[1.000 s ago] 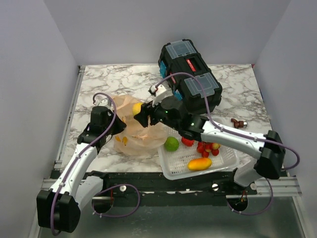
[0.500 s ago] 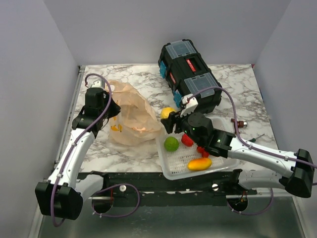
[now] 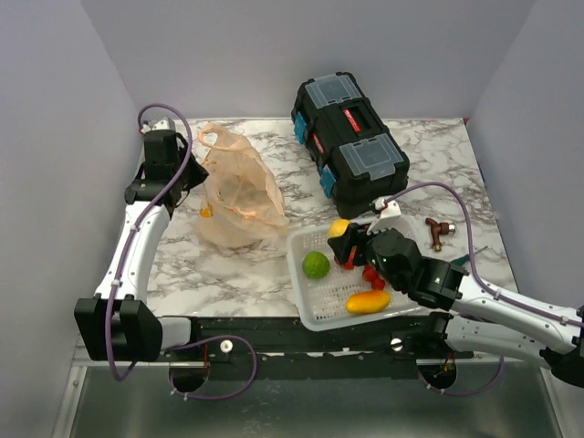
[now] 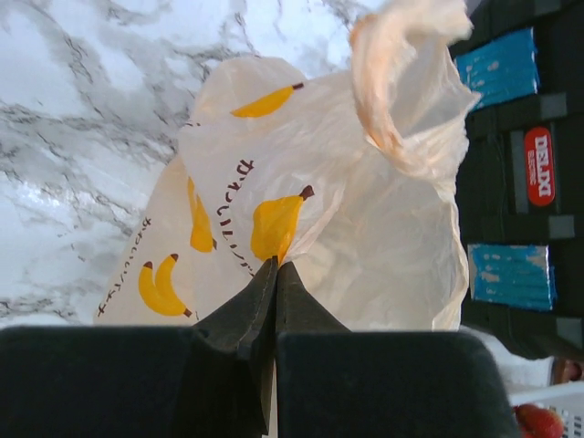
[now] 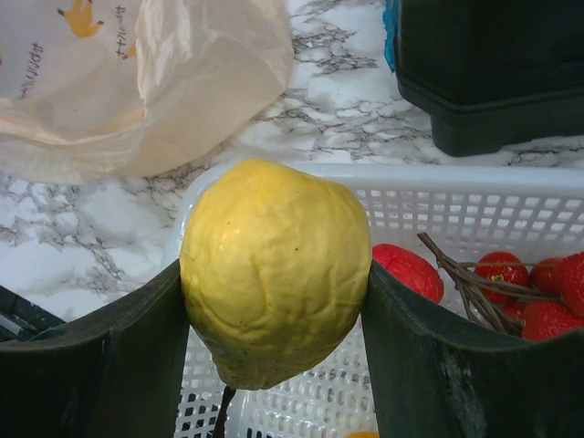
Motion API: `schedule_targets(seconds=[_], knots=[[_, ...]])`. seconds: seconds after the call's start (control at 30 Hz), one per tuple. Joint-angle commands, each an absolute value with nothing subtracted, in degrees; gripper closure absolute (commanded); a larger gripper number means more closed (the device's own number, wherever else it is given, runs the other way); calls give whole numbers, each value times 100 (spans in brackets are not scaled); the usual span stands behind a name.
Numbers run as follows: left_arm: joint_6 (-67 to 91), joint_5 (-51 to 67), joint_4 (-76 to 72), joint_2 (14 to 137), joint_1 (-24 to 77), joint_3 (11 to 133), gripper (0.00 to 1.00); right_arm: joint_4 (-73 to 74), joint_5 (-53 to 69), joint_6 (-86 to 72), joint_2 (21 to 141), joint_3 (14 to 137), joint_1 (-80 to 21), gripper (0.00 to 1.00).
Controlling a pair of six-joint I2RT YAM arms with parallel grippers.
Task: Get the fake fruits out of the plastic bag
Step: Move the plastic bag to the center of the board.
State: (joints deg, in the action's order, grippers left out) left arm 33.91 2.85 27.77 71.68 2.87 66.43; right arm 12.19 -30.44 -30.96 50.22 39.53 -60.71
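The peach-tan plastic bag [image 3: 239, 196] with banana prints stands bunched up at the back left, and also shows in the left wrist view [image 4: 310, 210] and the right wrist view [image 5: 137, 82]. My left gripper [image 3: 189, 172] is shut on the bag's film [image 4: 276, 266] at its left side. My right gripper [image 3: 341, 239] is shut on the yellow lemon-like fruit [image 5: 274, 269] and holds it just above the white mesh basket [image 3: 306, 310]. The red round fruit [image 5: 406, 272] and the bunch of red berries [image 5: 538, 292] lie in the basket.
The basket [image 5: 456, 173] also holds a green lime-like ball [image 3: 316, 265] and an orange mango-like fruit [image 3: 368, 301]. A black toolbox [image 3: 351, 146] with blue latches stands behind it. A small brown object [image 3: 436, 230] lies right of the basket. Grey walls enclose the marble table.
My right gripper has carried the lemon from the bag's mouth rightward and nearer, to over the basket. My left gripper has pulled the bag up and toward the back left.
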Motion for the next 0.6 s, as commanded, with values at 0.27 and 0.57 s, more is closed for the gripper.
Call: schedule_targets(seconds=[0.27, 0.57], knots=[[3645, 908, 2731, 7356, -192, 6755, 85, 2666, -3107, -4210, 5211, 4032, -6093, 86], [3500, 400, 2692, 6516, -193, 6537, 53, 3096, -2031, -4477, 5854, 4207, -6090, 84]])
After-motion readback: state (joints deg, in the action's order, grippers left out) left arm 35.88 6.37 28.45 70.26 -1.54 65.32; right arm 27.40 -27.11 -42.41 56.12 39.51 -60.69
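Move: The left hand has the plastic bag's left rim at its shut tips, the bag's middle about 9 cm to the right and 10 cm lower; the toolbox stands some 35 cm right and 10 cm ahead. The right hand holds the yellow fruit above the tray, whose middle lies 4 cm back, 4 cm right and 15 cm below; at about that depth, the green fruit is 5 cm left and 2 cm back, the orange fruit 10 cm back and 7 cm right. Left hand shifts left, opening off the bag; right lowers its yellow fruit about 8 cm towards the tray. ##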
